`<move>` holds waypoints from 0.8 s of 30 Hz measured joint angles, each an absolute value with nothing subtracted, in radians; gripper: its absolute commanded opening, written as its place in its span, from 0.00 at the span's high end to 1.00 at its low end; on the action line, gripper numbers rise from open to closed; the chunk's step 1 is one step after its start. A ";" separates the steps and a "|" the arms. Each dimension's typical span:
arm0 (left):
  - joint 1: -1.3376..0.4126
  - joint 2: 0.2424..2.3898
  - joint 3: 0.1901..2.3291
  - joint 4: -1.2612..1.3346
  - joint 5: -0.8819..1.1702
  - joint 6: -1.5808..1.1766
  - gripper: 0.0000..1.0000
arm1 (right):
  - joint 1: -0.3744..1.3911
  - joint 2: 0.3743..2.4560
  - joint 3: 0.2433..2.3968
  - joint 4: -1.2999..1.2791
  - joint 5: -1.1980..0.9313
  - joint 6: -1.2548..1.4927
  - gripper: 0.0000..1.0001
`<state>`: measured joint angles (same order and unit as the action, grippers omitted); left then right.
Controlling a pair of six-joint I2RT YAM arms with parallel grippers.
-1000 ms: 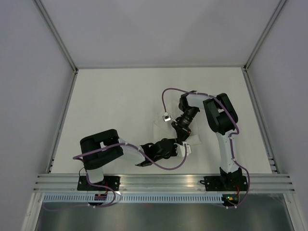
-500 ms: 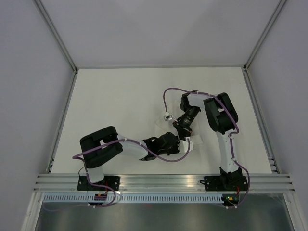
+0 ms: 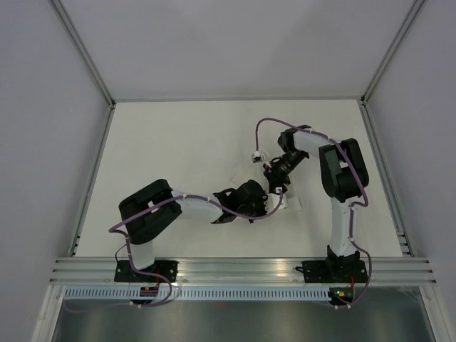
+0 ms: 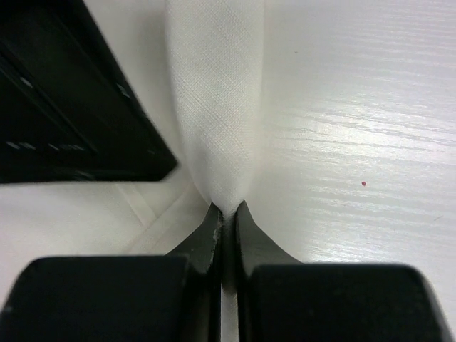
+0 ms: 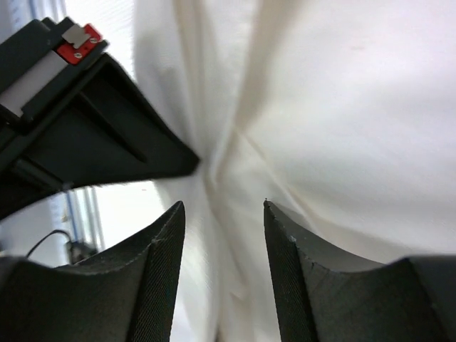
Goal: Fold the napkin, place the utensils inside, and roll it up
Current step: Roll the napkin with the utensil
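The white napkin (image 3: 242, 179) lies bunched between the two grippers near the table's middle front. In the left wrist view a raised fold of the napkin (image 4: 214, 107) runs into my left gripper (image 4: 226, 217), which is shut on it. My left gripper (image 3: 262, 202) points right in the top view. My right gripper (image 5: 222, 206) stands open just above the creased napkin (image 5: 342, 107), nothing between its fingers; it sits beside the left one (image 3: 274, 187). The utensils are out of view.
The white table (image 3: 178, 142) is bordered by grey walls and a metal rail (image 3: 235, 271) at the near edge. The left gripper's black body (image 5: 92, 135) fills the right wrist view's upper left; the right gripper's body (image 4: 71, 92) crowds the left wrist view.
My left gripper has shut on a fold of the napkin. My right gripper has opened, letting the cloth go, and its arm has moved a little forward.
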<state>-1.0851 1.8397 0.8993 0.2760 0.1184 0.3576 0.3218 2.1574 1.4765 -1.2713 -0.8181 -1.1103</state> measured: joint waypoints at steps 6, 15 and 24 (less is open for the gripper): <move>-1.032 1.856 0.964 0.175 0.240 0.316 0.98 | 0.208 2.080 1.485 -1.133 -0.857 -1.032 0.45; -0.914 1.921 1.086 0.017 0.487 0.239 0.98 | -0.038 2.000 1.525 -1.174 -1.021 -1.096 0.45; -0.800 2.032 1.205 -0.103 0.767 0.165 0.98 | -0.126 1.775 1.284 -1.209 -1.030 -1.283 0.44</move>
<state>-0.7998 2.0315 1.2053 -0.1028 0.7666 0.1650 -0.1257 1.7748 1.2839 -1.2095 -1.0298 -1.2835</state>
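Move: My left hand keeps the rolled near edge of the napkin pinched near its middle, with the unrolled part centred about 9 cm ahead and 1 cm to the right, almost level in height. The roll's right end lies some 11 cm to the right of that hand and 1 cm back. From my open right hand, the pinched roll is about 7 cm left and 4 cm back, the unrolled part 6 cm ahead and 6 cm left, and the right end 4 cm right and 5 cm back, all slightly below. Keeping the roll shut in my left fingers, I turn that wrist some 40 degrees, top going forward, and ease the hand about 1.5 cm forward and a little left to roll the edge towards the unrolled cloth. My right hand, still open, sweeps forward and up by nearly 10 cm, swings right past the napkin's right side, then comes back about 5 cm. ##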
